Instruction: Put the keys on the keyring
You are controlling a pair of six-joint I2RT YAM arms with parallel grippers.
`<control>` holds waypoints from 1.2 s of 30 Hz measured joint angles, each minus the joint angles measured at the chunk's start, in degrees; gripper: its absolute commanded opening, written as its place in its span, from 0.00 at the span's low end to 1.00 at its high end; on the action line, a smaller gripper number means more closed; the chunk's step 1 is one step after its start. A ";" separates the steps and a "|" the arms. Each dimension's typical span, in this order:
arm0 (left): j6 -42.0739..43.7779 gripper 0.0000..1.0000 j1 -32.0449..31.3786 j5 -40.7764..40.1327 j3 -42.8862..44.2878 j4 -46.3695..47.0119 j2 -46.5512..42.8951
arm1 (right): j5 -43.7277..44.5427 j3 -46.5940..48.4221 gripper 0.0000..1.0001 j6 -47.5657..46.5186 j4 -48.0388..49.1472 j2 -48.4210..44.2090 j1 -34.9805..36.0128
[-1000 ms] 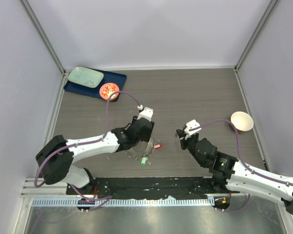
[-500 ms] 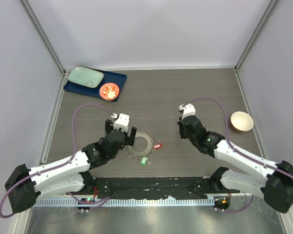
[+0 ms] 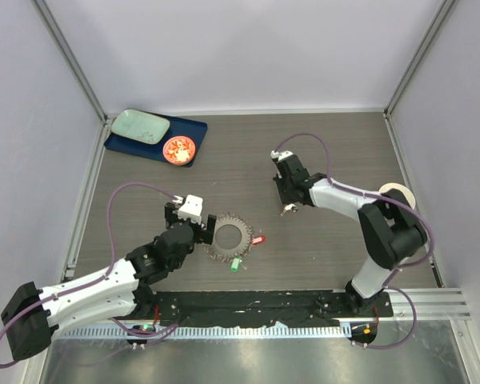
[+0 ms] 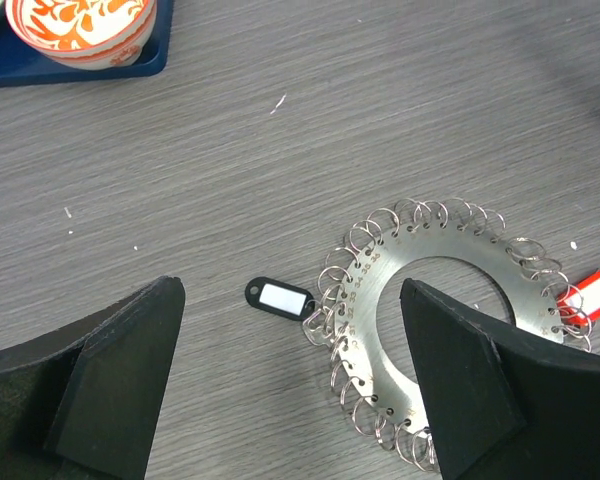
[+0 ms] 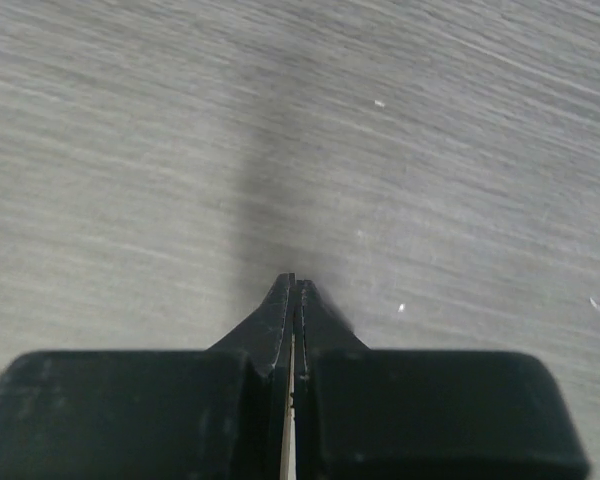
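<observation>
The keyring (image 3: 230, 236) (image 4: 450, 300), a flat metal disc fringed with wire loops, lies on the table in front of the left arm. A black key tag (image 4: 280, 297) lies flat, hooked into a loop at its left edge. The red key (image 3: 258, 239) (image 4: 592, 295) rests at the ring's right edge, and the green key (image 3: 234, 265) lies just in front of it. My left gripper (image 3: 204, 232) (image 4: 290, 400) hovers open over the ring's left side, holding nothing. My right gripper (image 3: 287, 207) (image 5: 296, 285) is shut on a small metal piece over bare table, behind and to the right of the ring.
A blue tray (image 3: 194, 128) (image 4: 130, 65) at the back left carries a pale green plate (image 3: 140, 126) and an orange-red dish (image 3: 179, 149) (image 4: 80, 25). A cream bowl (image 3: 400, 192) stands at the right, partly hidden by the right arm. Walls enclose three sides.
My left gripper has opened wider and pulled back to the left. The right arm has swung away toward the back, still shut.
</observation>
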 measured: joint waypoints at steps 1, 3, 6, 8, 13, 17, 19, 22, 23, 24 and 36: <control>0.02 0.94 0.00 0.00 0.00 0.09 -0.20 | -0.31 1.22 0.01 -0.50 0.17 2.01 -0.48; 0.00 0.94 0.00 0.00 -0.02 0.22 -0.85 | -0.83 2.82 0.01 -1.51 0.52 5.20 -1.33; 0.02 0.94 0.00 0.00 -0.11 0.61 -1.49 | -1.77 5.05 0.01 -2.75 1.57 8.63 -2.38; 0.02 0.94 0.00 0.00 -0.17 0.68 -1.46 | -2.01 6.03 0.01 -3.15 2.23 9.60 -2.69; 0.02 0.94 0.00 0.00 -0.26 0.74 -0.79 | -2.47 6.56 0.05 -3.96 3.32 10.27 -2.86; 0.07 0.94 0.00 0.02 -0.26 1.07 0.00 | -2.67 6.56 0.15 -4.15 3.65 10.36 -2.86; 0.11 0.94 0.00 0.04 -0.26 1.09 0.07 | -2.84 6.56 0.23 -4.28 3.72 10.36 -2.86; 0.13 0.94 0.00 0.02 -0.26 1.11 0.07 | -3.50 6.54 0.34 -4.39 3.34 10.34 -2.86; 0.15 0.94 0.00 0.02 -0.26 1.11 0.07 | -3.76 6.54 0.36 -4.46 3.32 10.23 -2.86; 0.15 0.94 0.00 0.04 -0.26 1.11 0.07 | -4.07 6.45 0.38 -4.46 3.30 10.08 -2.86; 0.15 0.94 0.00 0.02 -0.87 1.49 -0.28 | -8.24 -4.09 0.65 -4.57 7.93 -12.41 -1.27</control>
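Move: My right hand's shut fingers hold the key with its black tag; the bare spot of table it goes to is about 3 cm ahead and 4 cm below. The ringed plate lies some 14 cm to this hand's left and 8 cm back, its red tag about 7 cm left and 7 cm back, its green tag roughly 13 cm left and 14 cm back. From my left hand that spot is some 13 cm ahead, 22 cm right and 12 cm down. I carry the key forward about 4 cm with my right hand, sinking some 2 cm to the bare table beyond the plate and to its right. There I stop, open the fingers to a little over half and let go of the key, easing back slightly. Then I climb quickly, nearly 9 cm, drawing back a bit farther as the fingertips tilt up and forward. ##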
